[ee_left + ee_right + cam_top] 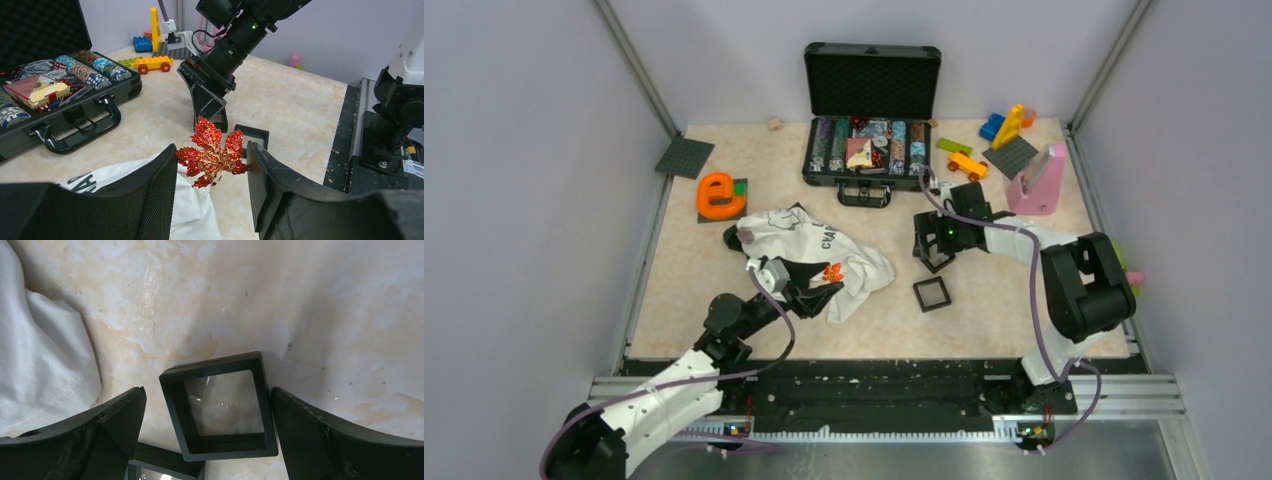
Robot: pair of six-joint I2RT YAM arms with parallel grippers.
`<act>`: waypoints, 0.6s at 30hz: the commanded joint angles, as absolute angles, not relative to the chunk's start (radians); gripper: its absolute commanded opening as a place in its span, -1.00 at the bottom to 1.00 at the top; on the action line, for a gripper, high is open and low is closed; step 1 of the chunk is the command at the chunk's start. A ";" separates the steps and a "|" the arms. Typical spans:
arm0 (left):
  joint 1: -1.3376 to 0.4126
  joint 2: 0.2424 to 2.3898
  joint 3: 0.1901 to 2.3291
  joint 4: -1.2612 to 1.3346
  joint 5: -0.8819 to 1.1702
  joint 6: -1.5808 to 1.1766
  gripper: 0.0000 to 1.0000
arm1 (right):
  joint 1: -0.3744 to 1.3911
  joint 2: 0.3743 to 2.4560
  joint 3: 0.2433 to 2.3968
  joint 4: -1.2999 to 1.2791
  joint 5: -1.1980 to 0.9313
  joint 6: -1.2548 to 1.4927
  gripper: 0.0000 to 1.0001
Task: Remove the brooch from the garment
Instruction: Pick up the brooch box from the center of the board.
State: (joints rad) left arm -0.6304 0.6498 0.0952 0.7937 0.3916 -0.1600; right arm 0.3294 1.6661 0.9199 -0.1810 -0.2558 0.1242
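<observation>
The brooch (214, 154) is a glittering red-orange maple leaf, seen small in the top view (832, 271). My left gripper (212, 149) is shut on the brooch, whose leaf tips touch both fingers. It is held well above the white garment (190, 210), clear of the cloth. The garment (824, 250) lies crumpled on the table left of centre. My right gripper (207, 392) stands open low over a black square frame case (220, 407) on the table, touching nothing; in the top view it (932, 255) is right of the garment.
An open black case of poker chips (869, 145) stands at the back. An orange letter "e" (718, 195) lies back left. Toy bricks and an orange car (967, 165) sit back right beside a pink holder (1036, 183). Another black square frame (931, 293) lies near the garment's right edge.
</observation>
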 commanded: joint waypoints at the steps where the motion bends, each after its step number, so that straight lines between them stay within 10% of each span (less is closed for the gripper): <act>1: -0.634 0.637 0.081 0.846 0.385 -0.166 -0.31 | 0.381 1.681 0.986 -0.274 -0.100 0.057 0.95; 18: -0.634 0.643 0.083 0.845 0.380 -0.165 -0.31 | 0.418 1.662 1.025 -0.312 -0.105 0.059 0.50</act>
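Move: The brooch box lies almost under the right hand, about 1 cm back, 1 cm to the right and some 2 cm below, already between its wide-open fingers. The second frame sits about 9 cm straight back from this hand, the garment's middle some 23 cm to the left and 1 cm back, and the chip case about 21 cm ahead and 13 cm left. From the left hand, the brooch box is about 12 cm ahead, 22 cm right and 19 cm down. Back, to the right and slightly down, the right hand makes a small centring shift of about 1.5 cm in all over the brooch box, its fingers tilting some 10 degrees to point more steeply down and their tips swinging right. Then it all but stops and the fingers close by about a fifth, coming onto the box's two opposite sides. The left hand keeps still, still holding the brooch. ##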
